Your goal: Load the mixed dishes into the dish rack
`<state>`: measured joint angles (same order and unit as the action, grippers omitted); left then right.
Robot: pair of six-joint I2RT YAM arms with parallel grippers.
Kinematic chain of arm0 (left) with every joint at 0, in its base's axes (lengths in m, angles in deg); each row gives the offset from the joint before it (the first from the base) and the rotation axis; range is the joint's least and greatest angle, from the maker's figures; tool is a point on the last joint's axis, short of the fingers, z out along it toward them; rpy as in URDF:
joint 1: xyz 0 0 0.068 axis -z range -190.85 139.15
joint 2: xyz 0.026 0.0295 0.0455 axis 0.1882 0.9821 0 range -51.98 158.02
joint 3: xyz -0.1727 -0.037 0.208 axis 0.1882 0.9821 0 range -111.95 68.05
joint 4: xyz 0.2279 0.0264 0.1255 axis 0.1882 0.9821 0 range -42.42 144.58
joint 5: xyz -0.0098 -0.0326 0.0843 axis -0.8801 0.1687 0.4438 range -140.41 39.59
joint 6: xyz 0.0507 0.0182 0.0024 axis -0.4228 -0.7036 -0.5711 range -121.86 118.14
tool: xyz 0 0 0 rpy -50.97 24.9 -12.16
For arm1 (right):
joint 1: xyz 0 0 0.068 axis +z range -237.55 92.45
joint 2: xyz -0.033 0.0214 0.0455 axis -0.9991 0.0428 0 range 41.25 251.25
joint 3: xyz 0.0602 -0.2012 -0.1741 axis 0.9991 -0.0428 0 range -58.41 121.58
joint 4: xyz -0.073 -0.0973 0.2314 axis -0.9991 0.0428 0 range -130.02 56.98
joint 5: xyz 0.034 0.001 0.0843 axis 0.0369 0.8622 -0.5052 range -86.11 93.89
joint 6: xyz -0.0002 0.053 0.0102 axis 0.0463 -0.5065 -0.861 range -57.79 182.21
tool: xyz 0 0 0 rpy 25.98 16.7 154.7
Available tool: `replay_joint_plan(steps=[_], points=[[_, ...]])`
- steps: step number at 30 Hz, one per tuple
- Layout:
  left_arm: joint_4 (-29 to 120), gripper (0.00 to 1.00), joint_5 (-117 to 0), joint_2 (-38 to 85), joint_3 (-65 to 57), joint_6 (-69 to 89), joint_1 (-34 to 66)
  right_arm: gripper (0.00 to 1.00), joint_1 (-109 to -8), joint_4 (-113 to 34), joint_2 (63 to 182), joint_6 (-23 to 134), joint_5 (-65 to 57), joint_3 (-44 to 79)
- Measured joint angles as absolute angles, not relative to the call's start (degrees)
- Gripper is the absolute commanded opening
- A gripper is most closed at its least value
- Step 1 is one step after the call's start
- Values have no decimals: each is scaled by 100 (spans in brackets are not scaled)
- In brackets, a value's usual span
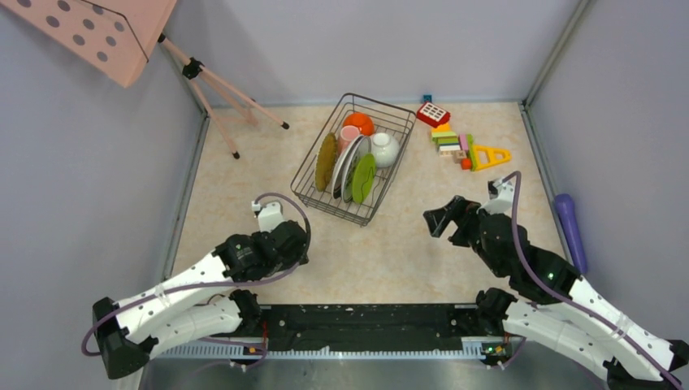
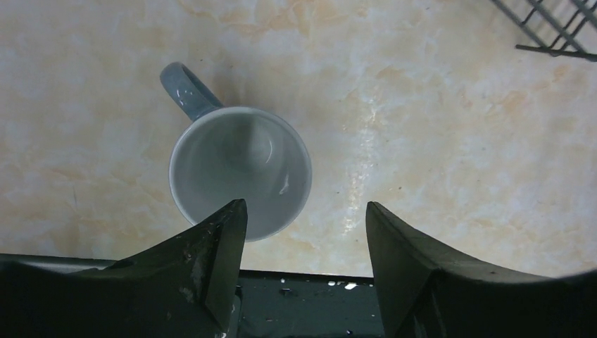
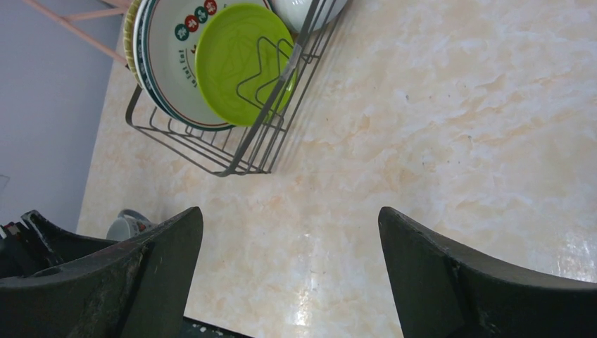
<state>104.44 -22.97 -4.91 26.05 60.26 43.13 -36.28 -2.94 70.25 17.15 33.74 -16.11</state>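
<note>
A whitish cup (image 2: 239, 169) with a grey-blue handle stands upright on the table, mouth up. My left gripper (image 2: 304, 204) hovers over it, open; its left finger (image 2: 211, 253) overlaps the cup's near rim and bare table shows between the jaws. In the top view the left gripper (image 1: 291, 242) hides this cup. The dish rack (image 1: 313, 191) holds a straw mat (image 1: 325, 161), a white plate (image 1: 348, 166), a lime-green plate (image 1: 363, 177), an orange bowl (image 1: 358, 122), a pink cup (image 1: 349, 134) and a white bowl (image 1: 384, 149). My right gripper (image 1: 435, 221) is open and empty right of the rack.
A pink tripod stand (image 1: 219, 93) occupies the back left. Colourful toy blocks (image 1: 459, 146) and a red toy (image 1: 433, 114) lie right of the rack. A purple object (image 1: 571, 227) lies along the right wall. A black rail (image 1: 366, 317) runs along the near edge.
</note>
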Motion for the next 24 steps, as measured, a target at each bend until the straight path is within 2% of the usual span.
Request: replay_joint_plan(steps=[4,8,9,11,13,14,18,24], points=[[10302,63,-2382,-390,2885,6042,4276,92,-3628,-318,7025,1700,3332,-1683],[10012,50,-2410,-161,3086,6009,4217,92,-3628,-320,7016,1676,3319,-1729],[9944,45,-2426,-91,3125,5991,4210,92,-3628,-318,7012,1667,3315,-1738],[9815,28,-2461,34,3197,5932,4206,92,-3628,-307,6999,1650,3304,-1758],[9730,3,-2482,132,3223,5904,4201,92,-3628,-305,6959,1610,3304,-1760],[9660,0,-2502,191,3228,5880,4199,92,-3628,-305,6929,1602,3289,-1764],[9570,0,-2382,259,3171,5734,4177,92,-3628,-368,6870,1613,3107,-1810],[9572,0,-2679,-12,3079,5487,4168,98,-3628,-796,7291,1923,2093,-1911]])
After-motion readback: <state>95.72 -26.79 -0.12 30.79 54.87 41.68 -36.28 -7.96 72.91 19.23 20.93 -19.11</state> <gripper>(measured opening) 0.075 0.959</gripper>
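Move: The grey mug stands about 4 cm left of the left gripper's hand point and roughly 1 cm ahead, its middle some 8 cm below; its handle points ahead and left. The dish rack's middle is about 27 cm ahead and 17 cm right, 6 cm lower, with the green plate in it some 22 cm ahead, 19 cm right and 3 cm lower. From the right gripper, the mug lies about 43 cm left, 3 cm back and 20 cm below. Lower the left gripper about 4.5 cm almost straight down over the mug's right wall, one finger inside and one outside, shut the fingers to pinch the wall, then rise some 1.5 cm, easing right. Late on, swing the open, empty right gripper about 4 cm left, slightly down and back, turning it counter-clockwise. ##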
